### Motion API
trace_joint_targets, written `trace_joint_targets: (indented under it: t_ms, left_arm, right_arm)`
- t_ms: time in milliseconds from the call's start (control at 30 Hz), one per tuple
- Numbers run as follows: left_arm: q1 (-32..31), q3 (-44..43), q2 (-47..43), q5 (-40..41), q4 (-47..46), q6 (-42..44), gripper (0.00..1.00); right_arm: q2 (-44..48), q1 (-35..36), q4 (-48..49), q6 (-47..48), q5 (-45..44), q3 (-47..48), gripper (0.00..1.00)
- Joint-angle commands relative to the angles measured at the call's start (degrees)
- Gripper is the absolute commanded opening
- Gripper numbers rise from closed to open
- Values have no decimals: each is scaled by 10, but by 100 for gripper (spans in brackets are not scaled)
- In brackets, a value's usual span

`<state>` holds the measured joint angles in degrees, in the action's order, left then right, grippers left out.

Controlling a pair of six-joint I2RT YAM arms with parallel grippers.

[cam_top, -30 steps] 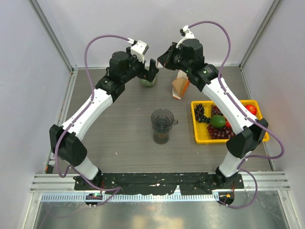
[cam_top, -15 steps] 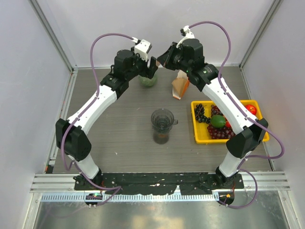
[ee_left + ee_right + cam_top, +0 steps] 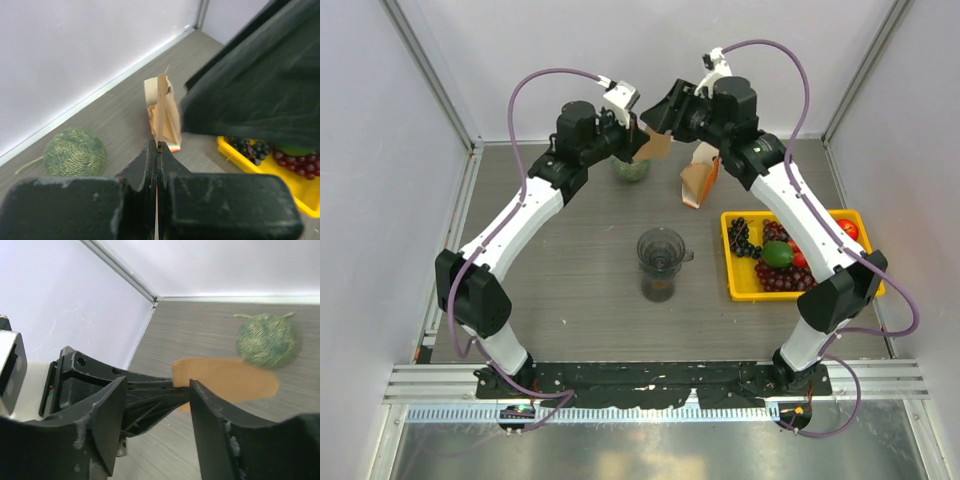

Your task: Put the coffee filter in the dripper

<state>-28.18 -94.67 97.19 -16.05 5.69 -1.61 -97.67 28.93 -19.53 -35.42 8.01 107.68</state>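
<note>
The coffee filter (image 3: 654, 147), a thin light-brown paper, hangs in the air at the back of the table, above the green ball. My left gripper (image 3: 639, 143) is shut on its edge; in the left wrist view the coffee filter (image 3: 160, 100) shows edge-on, pinched at the left gripper (image 3: 158, 147). My right gripper (image 3: 666, 121) is right beside it, open, its jaws standing apart around the left fingers (image 3: 150, 395), with the coffee filter (image 3: 225, 380) just beyond. The dripper (image 3: 661, 248), a dark see-through cone, sits mid-table on a glass jug (image 3: 659, 287).
An upright pack of brown filters (image 3: 697, 181) stands back right of centre. A green woven ball (image 3: 630, 169) lies under the grippers. A yellow tray (image 3: 735, 290) with grapes, a lime and tomatoes sits at the right. White walls close the back and sides.
The left gripper moved in toward the right one and shut on the filter. The right gripper, shut before, has opened and let the filter go.
</note>
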Motion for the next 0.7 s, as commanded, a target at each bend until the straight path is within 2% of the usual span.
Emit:
trace_joint_targets:
  t_ms: [0, 33, 67, 100, 167, 200, 267, 333, 433, 667]
  left_arm:
    - [33, -11, -39, -117, -41, -85, 0]
    - [44, -4, -48, -159, -53, -115, 0]
    - [58, 4, -52, -196, -78, -153, 0]
    - [67, 12, -57, -222, -99, -187, 0]
    - [78, 26, -74, -272, -144, -241, 0]
    - [78, 27, -83, -293, -148, -248, 0]
    - [77, 24, -96, -338, -154, -268, 0]
    - [77, 26, -102, -383, -170, -305, 0]
    - [77, 26, -105, -429, -193, -349, 0]
    - [70, 13, -97, -468, -263, -435, 0]
  right_arm:
    - [82, -62, 92, 33, 111, -28, 79]
    - [90, -93, 129, 58, 141, -40, 91]
    - [108, -110, 150, 68, 201, -65, 96]
    - [117, -144, 185, 85, 229, -82, 95]
    - [143, -189, 274, 110, 345, -135, 95]
    - [153, -201, 285, 119, 411, -160, 96]
    - [164, -217, 263, 169, 476, -170, 96]
    - [182, -216, 219, 244, 514, -191, 95]
    - [209, -214, 298, 216, 552, -249, 95]
    - [230, -176, 323, 223, 569, -259, 98]
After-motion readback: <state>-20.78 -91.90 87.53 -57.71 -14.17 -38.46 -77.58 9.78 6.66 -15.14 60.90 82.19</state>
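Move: The dripper that the left hand's filter is for sits about 19 cm back, 4 cm to the right and 18 cm below that hand, on the glass server, whose middle is some 29 cm below the hand. The paper bag lies about 11 cm ahead, 14 cm right and 31 cm down. From the right hand, the filter is roughly 3 cm ahead, neither left nor right, and 5 cm below; the bag is about 10 cm ahead, 11 cm right and 37 cm down. The filter, still pinched in the shut left fingers, is carried back about 13 cm and up 12, that hand swinging clockwise and rolling its left side down. The right hand, already parting from it, opens fully, first heads right and up, then draws back about 11 cm and returns slightly left, turning some 35 degrees counter-clockwise and tipping its fingers up to face the filter. ##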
